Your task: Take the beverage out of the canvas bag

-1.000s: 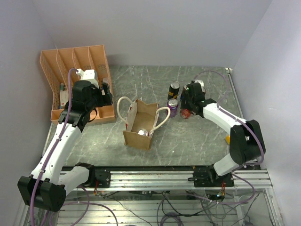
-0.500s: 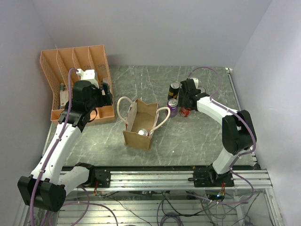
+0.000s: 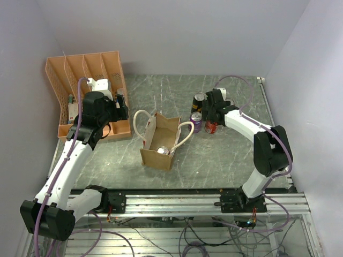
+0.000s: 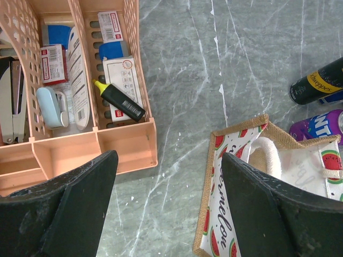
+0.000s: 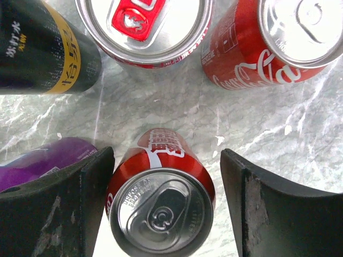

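Note:
The tan canvas bag (image 3: 158, 144) stands open mid-table with cream rope handles. A silver-topped can (image 3: 163, 151) shows inside it. In the left wrist view the bag's watermelon-print lining (image 4: 222, 182) lies under my right finger. My left gripper (image 3: 122, 104) (image 4: 169, 158) is open and empty, above the table between the rack and the bag. My right gripper (image 3: 210, 119) (image 5: 163, 155) is open astride an upright red cola can (image 3: 211, 128) (image 5: 161, 206) that stands on the table. There is a gap on the can's right side.
The orange slotted rack (image 3: 88, 93) (image 4: 80, 144) with stationery stands at the far left. A purple can (image 3: 196, 122) (image 5: 37, 160) and a black can (image 3: 199, 101) (image 5: 45, 48) stand near the right gripper. Two more red cans (image 5: 143, 24) (image 5: 278, 43) stand just beyond.
My right wrist has shifted toward the far side and its elbow has pulled in. The red can stays on the table under it. The left arm and bag have not moved.

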You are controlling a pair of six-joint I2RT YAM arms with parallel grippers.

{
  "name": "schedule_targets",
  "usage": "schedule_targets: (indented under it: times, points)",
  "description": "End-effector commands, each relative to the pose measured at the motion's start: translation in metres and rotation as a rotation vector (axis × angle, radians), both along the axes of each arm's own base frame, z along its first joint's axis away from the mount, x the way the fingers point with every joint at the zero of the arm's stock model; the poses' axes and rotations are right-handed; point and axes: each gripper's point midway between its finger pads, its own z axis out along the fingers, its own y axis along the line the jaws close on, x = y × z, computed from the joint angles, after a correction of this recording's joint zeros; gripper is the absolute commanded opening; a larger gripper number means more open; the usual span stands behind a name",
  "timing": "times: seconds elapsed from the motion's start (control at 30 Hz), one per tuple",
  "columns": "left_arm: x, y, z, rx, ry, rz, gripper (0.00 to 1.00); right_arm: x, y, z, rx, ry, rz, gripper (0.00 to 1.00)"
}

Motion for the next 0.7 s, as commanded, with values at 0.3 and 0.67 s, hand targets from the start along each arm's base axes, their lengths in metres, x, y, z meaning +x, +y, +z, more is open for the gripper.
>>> schedule_targets:
  times: [0.3,0.67]
  points:
    - [0.002,-0.004,0.01,-0.013,-0.035,-0.017,0.89,-0.013,-0.02,0.05,-0.002,-0.168,-0.055,0.89]
    - [0.001,-0.006,0.012,-0.019,-0.04,-0.026,0.89,-0.04,-0.014,0.103,0.191,-0.394,0.06,1.0]
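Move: The right hand straddles the upright red can it has just begun to free: its middle is some 2 cm below the hand point, with no offset ahead or sideways. From this hand, the purple can stands about 9 cm left and 2 cm farther out. Behind are the black can 12 cm ahead, 8 cm left; the Red Bull can 11 cm ahead, 1 cm left; and another Coke can 11 cm ahead, 7 cm right. From the left hand the red can lies roughly 8 cm ahead, 43 cm right and 19 cm below. The right fingers, already loosening, spread to fully wide and come clear of the red can's sides. The hand lifts nearly straight up about 5 cm, then draws back towards the base by about as much and some 3 cm to the right, away from the purple can, while the wrist tips the fingertips up a little. ##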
